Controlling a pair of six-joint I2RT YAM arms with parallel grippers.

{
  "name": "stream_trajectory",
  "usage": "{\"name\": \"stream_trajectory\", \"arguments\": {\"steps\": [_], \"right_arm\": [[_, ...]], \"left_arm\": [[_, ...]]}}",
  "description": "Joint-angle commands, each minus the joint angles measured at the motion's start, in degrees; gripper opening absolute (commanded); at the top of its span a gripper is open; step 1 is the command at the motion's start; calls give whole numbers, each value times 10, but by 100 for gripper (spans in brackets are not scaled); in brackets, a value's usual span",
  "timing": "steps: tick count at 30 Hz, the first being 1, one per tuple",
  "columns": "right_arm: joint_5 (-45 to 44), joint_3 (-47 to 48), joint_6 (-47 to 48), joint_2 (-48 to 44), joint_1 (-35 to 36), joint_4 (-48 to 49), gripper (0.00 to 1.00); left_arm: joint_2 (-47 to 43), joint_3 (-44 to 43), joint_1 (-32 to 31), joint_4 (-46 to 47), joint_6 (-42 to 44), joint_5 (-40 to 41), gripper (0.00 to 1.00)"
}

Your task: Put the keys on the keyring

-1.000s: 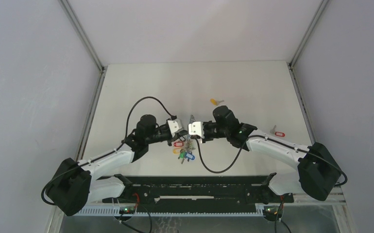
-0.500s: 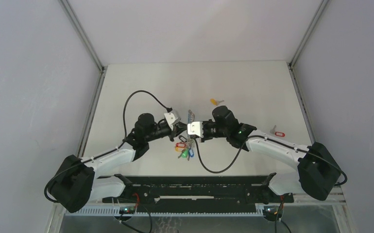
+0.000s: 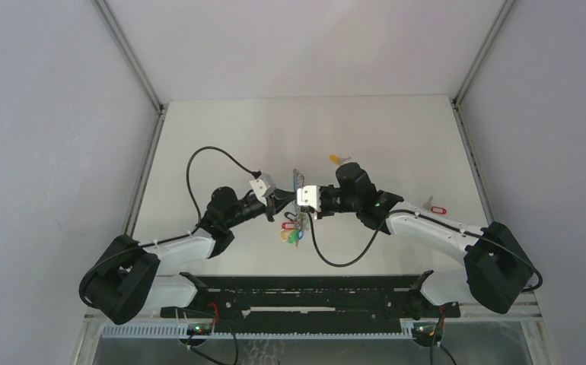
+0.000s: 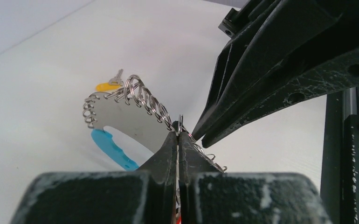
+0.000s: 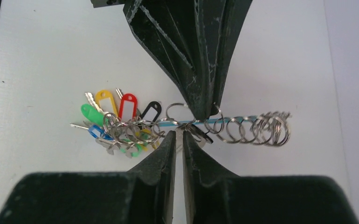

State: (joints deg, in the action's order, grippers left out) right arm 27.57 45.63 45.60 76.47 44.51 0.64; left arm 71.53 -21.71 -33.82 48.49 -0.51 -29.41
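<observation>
The keyring [image 5: 243, 128], a row of metal rings on a light-blue band [image 4: 112, 148] with several coloured tags [image 5: 121, 123], hangs between both grippers over the table's middle [image 3: 291, 228]. My left gripper [image 4: 178, 133] is shut on one of its rings, and its fingers [image 5: 201, 70] come down from above in the right wrist view. My right gripper [image 5: 178, 134] sits just below the band, shut but for a thin slit with nothing seen in it. A dark piece [image 5: 200, 135] hangs beside its tip. Two loose keys lie on the table: a yellow-tagged one [image 3: 338, 160] [image 4: 107, 87] and a red-tagged one [image 3: 436, 208].
The white table [image 3: 221, 129] ends at grey walls on the left, right and back. A black rail [image 3: 297, 293] runs along the near edge between the arm bases. Each arm trails a black cable [image 3: 199, 163] over the table.
My left arm has swung its wrist up and back, shifting the keyring slightly away from the bases. The right jaws have parted by a hair.
</observation>
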Motion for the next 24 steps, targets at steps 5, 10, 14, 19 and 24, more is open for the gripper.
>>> {"name": "stream_trajectory", "arguments": {"steps": [5,10,14,19,24], "right_arm": [[119,-18,-67,-53,-55,35,18],[153,-17,-95,-55,-81,51,19],[208,-17,-110,-61,-110,69,19],[272,-18,-112,-45,-139,89,27],[313,-16,-113,-20,-153,103,31]], "left_arm": [[16,21,4,167,-10,-7,0],[22,32,5,199,-5,-27,0],[19,38,5,212,2,-40,0],[23,46,6,245,-5,-55,0],[28,48,7,266,-12,-68,0]]}}
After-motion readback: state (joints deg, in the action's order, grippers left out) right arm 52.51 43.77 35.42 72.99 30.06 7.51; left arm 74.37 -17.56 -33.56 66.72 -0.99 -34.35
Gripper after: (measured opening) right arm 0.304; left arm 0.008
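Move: The black-tagged key is at the keyring's small ring, directly in front of the right fingertips: about 2 cm to the right hand's left and 1 cm ahead, level in height. The colored key tags hang some 8 cm back, 3 cm left and 7 cm lower. The yellow-tagged key lies on the table about 12 cm ahead, 12 cm right and 14 cm below. From the left hand, the black-tagged key is roughly 1 cm back and 1 cm below. The right fingers, already slightly parted beside the black-tagged key, come free and spread to about a third open. That hand backs off first to the right, then mostly up, ending some 4.5 cm higher and 3 cm right, its fingertips tilting up towards level. The left fingers keep their pinch on the keyring's ring, carrying it about 2.5 cm up and slightly back. ##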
